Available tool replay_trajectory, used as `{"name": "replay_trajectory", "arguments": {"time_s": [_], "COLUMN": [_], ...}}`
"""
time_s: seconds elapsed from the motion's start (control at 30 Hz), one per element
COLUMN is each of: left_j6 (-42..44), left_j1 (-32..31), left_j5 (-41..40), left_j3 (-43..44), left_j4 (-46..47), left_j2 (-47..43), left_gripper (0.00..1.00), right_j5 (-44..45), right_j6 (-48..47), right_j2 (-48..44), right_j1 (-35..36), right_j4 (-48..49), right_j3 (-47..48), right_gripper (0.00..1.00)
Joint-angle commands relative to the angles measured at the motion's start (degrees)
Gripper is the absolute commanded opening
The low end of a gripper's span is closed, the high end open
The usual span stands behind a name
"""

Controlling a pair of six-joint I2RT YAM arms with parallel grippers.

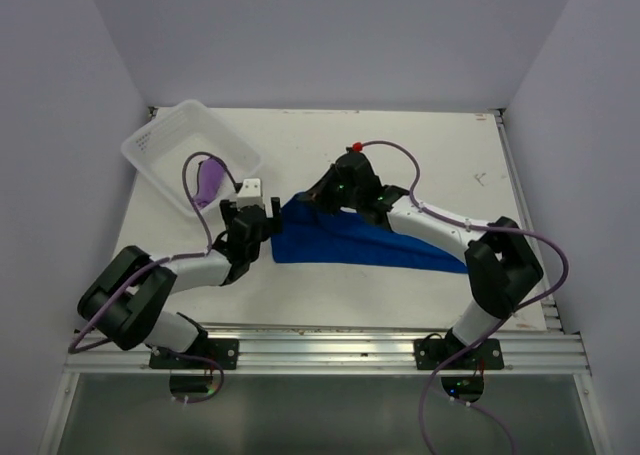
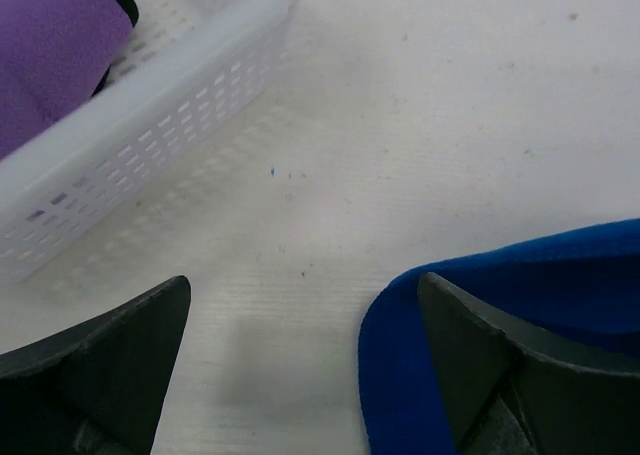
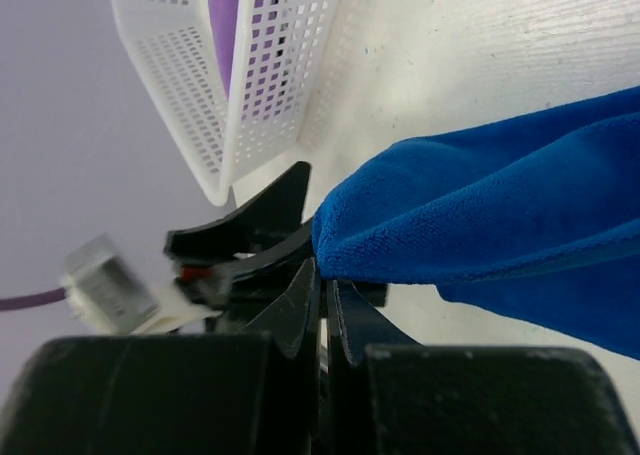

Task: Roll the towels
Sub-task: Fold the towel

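The blue towel (image 1: 350, 240) lies spread across the middle of the table, and its far left edge is raised. My right gripper (image 1: 318, 197) is shut on that raised fold; in the right wrist view the gripper's (image 3: 328, 275) tips pinch the blue towel (image 3: 480, 215). My left gripper (image 1: 258, 215) stands open at the towel's left end. In the left wrist view the left gripper (image 2: 300, 315) is wide apart over bare table, with the blue towel's (image 2: 400, 375) rounded corner against the right finger (image 2: 470, 345). The purple towel (image 1: 208, 183) lies bunched in the basket.
The white perforated basket (image 1: 160, 140) stands tilted at the far left, its wall (image 2: 150, 125) close beyond my left gripper and also in the right wrist view (image 3: 190, 105). White walls enclose the table on three sides. A metal rail (image 1: 330, 350) runs along the near edge.
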Motion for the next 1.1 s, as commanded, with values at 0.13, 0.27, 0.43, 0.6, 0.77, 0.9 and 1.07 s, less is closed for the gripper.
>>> {"name": "replay_trajectory", "arguments": {"time_s": [0.13, 0.27, 0.43, 0.6, 0.77, 0.9, 1.07], "left_j6": [-5.93, -6.29, -6.2, -5.93, -5.93, -6.02, -6.11], "left_j1": [1.22, 1.22, 1.22, 1.31, 1.22, 1.22, 1.22], "left_j5": [5.37, 5.81, 6.43, 6.6, 7.48, 8.18, 9.5], "left_j3": [0.06, 1.38, 1.91, 1.38, 0.94, 0.59, 0.59], "left_j4": [-5.55, -10.37, -13.2, -14.7, -15.4, -15.76, -16.28], "left_j2": [-17.35, -23.24, -27.11, -29.4, -30.46, -30.98, -31.95], "left_gripper": [0.99, 0.99, 0.99, 0.99, 0.99, 0.99, 0.99], "right_j5": [-0.46, 0.07, 1.3, 2.09, 2.0, 2.09, 1.57], "right_j6": [1.03, 1.55, 2.25, 2.78, 3.75, 4.01, 4.36], "right_j2": [2.14, 2.49, 2.67, 3.89, 5.74, 7.24, 10.04], "right_j1": [2.22, 4.42, 6.44, 8.9, 10.75, 11.89, 12.95], "right_j4": [2.95, 2.6, 2.42, 2.59, 3.47, 3.74, 4.61], "right_j3": [-0.49, -1.2, -2.6, -4.01, -5.15, -4.98, -3.92], "right_gripper": [0.0, 0.0, 0.0, 0.0, 0.0, 0.0, 0.0]}}
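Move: My right hand still holds the blue towel's gathered left end up. The towel's near left corner, where I'm taking it, lies about 9 cm back, 9 cm left and 17 cm below. From my open left hand that corner is roughly 12 cm back, 4 cm right and 6 cm down. The purple towel roll sits some 7 cm ahead and 12 cm left of my left hand, 3 cm lower, in the white bin centred about 12 cm ahead and 17 cm left. I keep the towel pinched in my right hand and lower it about 10 cm while drawing it back some 9 cm and 5 cm to the left, down towards the near left corner, turning slightly counter-clockwise. My left hand first lifts quickly, about 11 cm, away from the towel, fingers wide open and tilting up with a roll, then eases back 3 cm. ##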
